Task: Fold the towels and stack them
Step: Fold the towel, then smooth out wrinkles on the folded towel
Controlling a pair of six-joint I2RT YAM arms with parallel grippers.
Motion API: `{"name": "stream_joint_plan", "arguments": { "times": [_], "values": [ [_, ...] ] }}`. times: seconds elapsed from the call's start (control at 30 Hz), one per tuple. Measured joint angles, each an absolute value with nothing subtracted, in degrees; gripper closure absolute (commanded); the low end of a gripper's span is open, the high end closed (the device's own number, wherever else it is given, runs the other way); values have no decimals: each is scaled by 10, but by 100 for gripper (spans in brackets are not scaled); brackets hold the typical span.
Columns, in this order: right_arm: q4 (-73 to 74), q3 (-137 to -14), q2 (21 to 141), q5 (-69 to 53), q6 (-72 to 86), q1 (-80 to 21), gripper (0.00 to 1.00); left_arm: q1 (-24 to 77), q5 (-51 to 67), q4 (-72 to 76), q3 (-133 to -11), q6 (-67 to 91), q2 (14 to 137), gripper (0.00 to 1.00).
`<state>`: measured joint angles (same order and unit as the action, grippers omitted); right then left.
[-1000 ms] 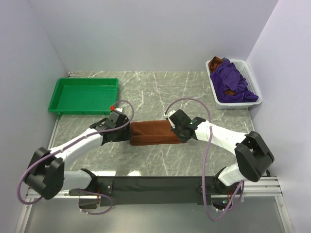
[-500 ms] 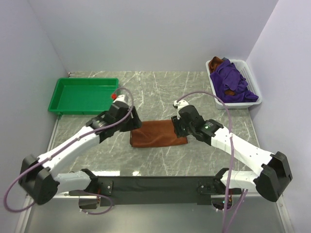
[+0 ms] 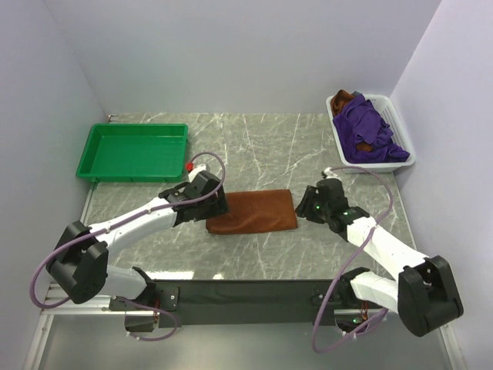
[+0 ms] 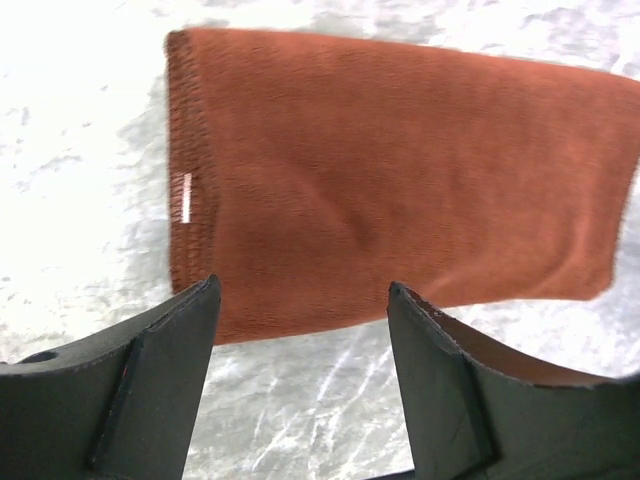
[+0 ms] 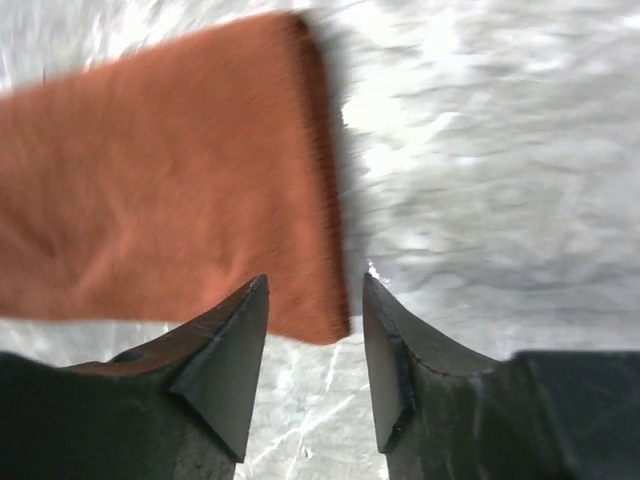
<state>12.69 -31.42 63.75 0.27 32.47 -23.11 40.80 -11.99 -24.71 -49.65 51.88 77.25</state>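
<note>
A folded rust-brown towel (image 3: 254, 211) lies flat in the middle of the marble table; both wrist views show it too, rust-brown towel (image 4: 400, 180) and rust-brown towel (image 5: 160, 190). My left gripper (image 3: 218, 208) stands open at its left end, jaws apart with bare table between them (image 4: 300, 300). My right gripper (image 3: 306, 206) is open just off the towel's right end, nothing between its fingers (image 5: 315, 300). More towels, purple (image 3: 370, 131) and brown, sit crumpled in the white basket (image 3: 403, 140) at the back right.
A green tray (image 3: 92, 150) sits at the back left of the table. Grey walls close in on the left, back and right. A black strip runs along the table's near edge (image 3: 246, 291).
The towel lies almost as before. The right gripper has drawn back to the right, off the cloth; both jaws have widened.
</note>
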Motion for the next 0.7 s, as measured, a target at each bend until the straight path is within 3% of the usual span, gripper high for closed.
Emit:
{"name": "stream_joint_plan", "arguments": {
  "times": [0.23, 0.7],
  "values": [
    [91, -273, 628, -54, 351, -169, 47, 399, -130, -242, -479, 531, 783, 28],
    [40, -239, 642, -112, 358, -150, 47, 353, -140, -227, -515, 496, 877, 59]
  ]
}}
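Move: The folded brown towel's left edge has its middle about 4 cm left of the left hand, 3 cm ahead and 5 cm below; the towel's middle is 9 cm right and 3 cm ahead, and the green tray is roughly 27 cm left and 22 cm out. Almost under the right hand, some 3 cm down and 1 cm left, is the towel's near right corner, with the right edge's middle 5 cm ahead, 2 cm left. Sink the left gripper about 4 cm while bringing it left, then forward some 3 cm each way, to the middle of the towel's left edge, drawing its open fingers partway together as it arrives. Lower the right gripper about 2 cm over the near right corner, after a small shift right, rolling it roughly 10 degrees so its left side rises and keeping the fingers half open. ##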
